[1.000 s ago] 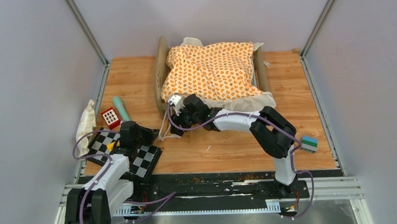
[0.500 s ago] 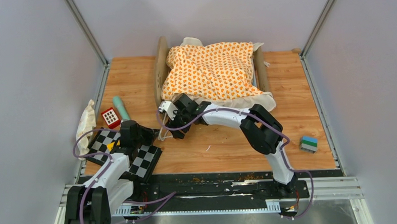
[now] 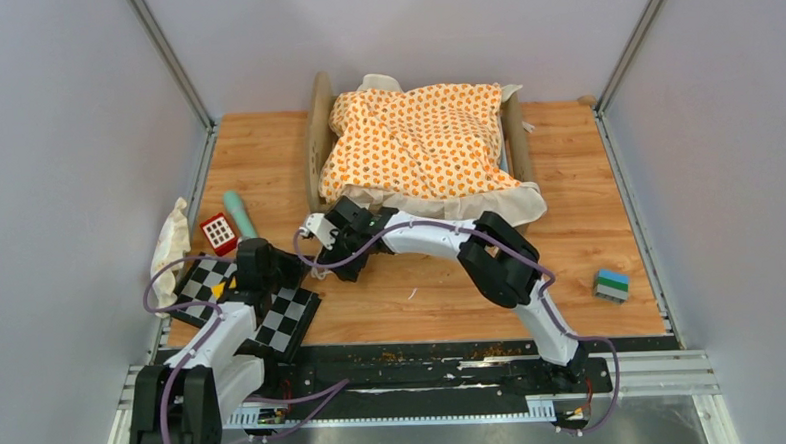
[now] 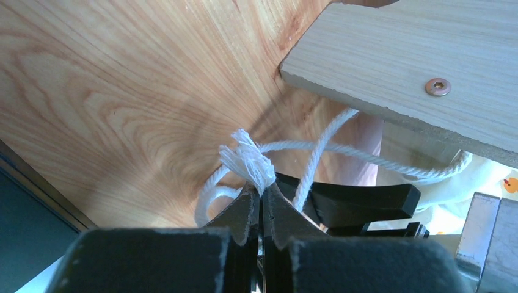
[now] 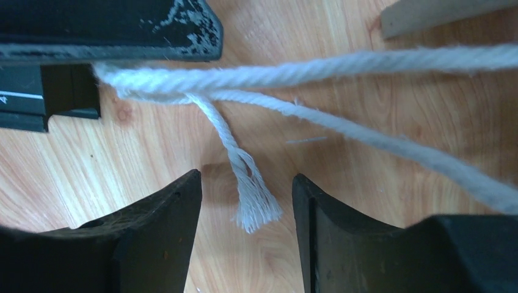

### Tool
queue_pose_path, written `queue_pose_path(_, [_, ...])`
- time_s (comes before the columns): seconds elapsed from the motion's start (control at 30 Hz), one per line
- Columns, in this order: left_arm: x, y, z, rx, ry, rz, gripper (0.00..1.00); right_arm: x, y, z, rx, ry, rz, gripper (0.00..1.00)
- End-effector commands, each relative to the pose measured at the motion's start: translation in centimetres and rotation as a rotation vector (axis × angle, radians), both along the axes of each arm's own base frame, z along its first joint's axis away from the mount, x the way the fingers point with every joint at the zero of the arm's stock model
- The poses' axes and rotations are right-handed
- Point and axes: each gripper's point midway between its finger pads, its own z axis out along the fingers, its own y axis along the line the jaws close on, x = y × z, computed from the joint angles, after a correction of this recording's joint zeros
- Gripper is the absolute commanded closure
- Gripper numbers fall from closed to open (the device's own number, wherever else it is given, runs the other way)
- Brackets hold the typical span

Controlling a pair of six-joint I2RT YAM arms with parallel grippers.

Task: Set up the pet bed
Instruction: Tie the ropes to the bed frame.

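Note:
The pet bed [image 3: 317,135], light wood, stands at the back with the orange-patterned cushion [image 3: 421,141] lying over it. Its end board [image 4: 397,55] fills the upper right of the left wrist view. A white tie cord [image 3: 320,268] trails from the bed's front left corner onto the floor. My left gripper [image 4: 261,194] is shut on one frayed end [image 4: 246,160] of that cord. My right gripper [image 5: 244,210] is open, low over the floor, with another frayed cord end [image 5: 255,204] lying loose between its fingers [image 5: 162,229]. In the top view both grippers meet near the corner.
A red block [image 3: 217,231], a teal cylinder [image 3: 240,215] and a small white pillow [image 3: 170,242] lie at the left. Checkered boards [image 3: 285,317] sit under my left arm. A blue-green block [image 3: 612,284] rests at the right.
My right arm has lowered its gripper near the bed's front corner, down toward the floor. The left arm has stayed still, shut on the cord.

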Motion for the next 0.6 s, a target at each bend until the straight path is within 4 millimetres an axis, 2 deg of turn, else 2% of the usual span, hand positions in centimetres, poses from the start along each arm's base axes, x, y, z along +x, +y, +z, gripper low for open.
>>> queue_pose_path(0.0, [0.7,0.3,0.8,0.009,-0.046,-0.005,1.00,-0.2,0.0,-1.0,-0.078,-0.036,0.005,0.47])
queue_pose_path(0.17, [0.8,0.5,0.7,0.007,-0.045,0.000,1.00,-0.1,-1.4,-1.5,-0.139,-0.062,-0.025,0.71])
queue_pose_path(0.3, [0.9,0.6,0.5,0.015,-0.044,-0.003,1.00,-0.1,-2.1,-0.2,-0.115,-0.082,-0.079,0.99])
queue_pose_path(0.37, [1.1,0.6,0.6,0.021,-0.051,-0.010,1.00,-0.1,-2.5,1.3,-0.076,-0.095,-0.117,1.00])
queue_pose_path(0.47, [1.3,0.5,0.7,0.049,-0.052,-0.041,1.00,-0.1,-3.5,2.6,-0.042,-0.115,-0.184,1.00])
queue_pose_path(0.57, [1.4,1.0,0.5,0.088,-0.044,-0.038,1.00,0.8,-5.1,3.5,-0.044,-0.154,-0.280,1.00])
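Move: The frayed rope tail lies almost between the right hand's open fingertips, about 1 cm to the left and 1 cm below, level fore and aft. The foot of the bed frame's near left leg is some 10 cm ahead of the right hand and 3 cm left. From the left hand, which already pinches the other rope end, the tail is roughly 4 cm right, 1 cm back and 3 cm below. Right fingers close on the rope tail, then draw it about 4 cm right; left keeps its rope end pinched. ##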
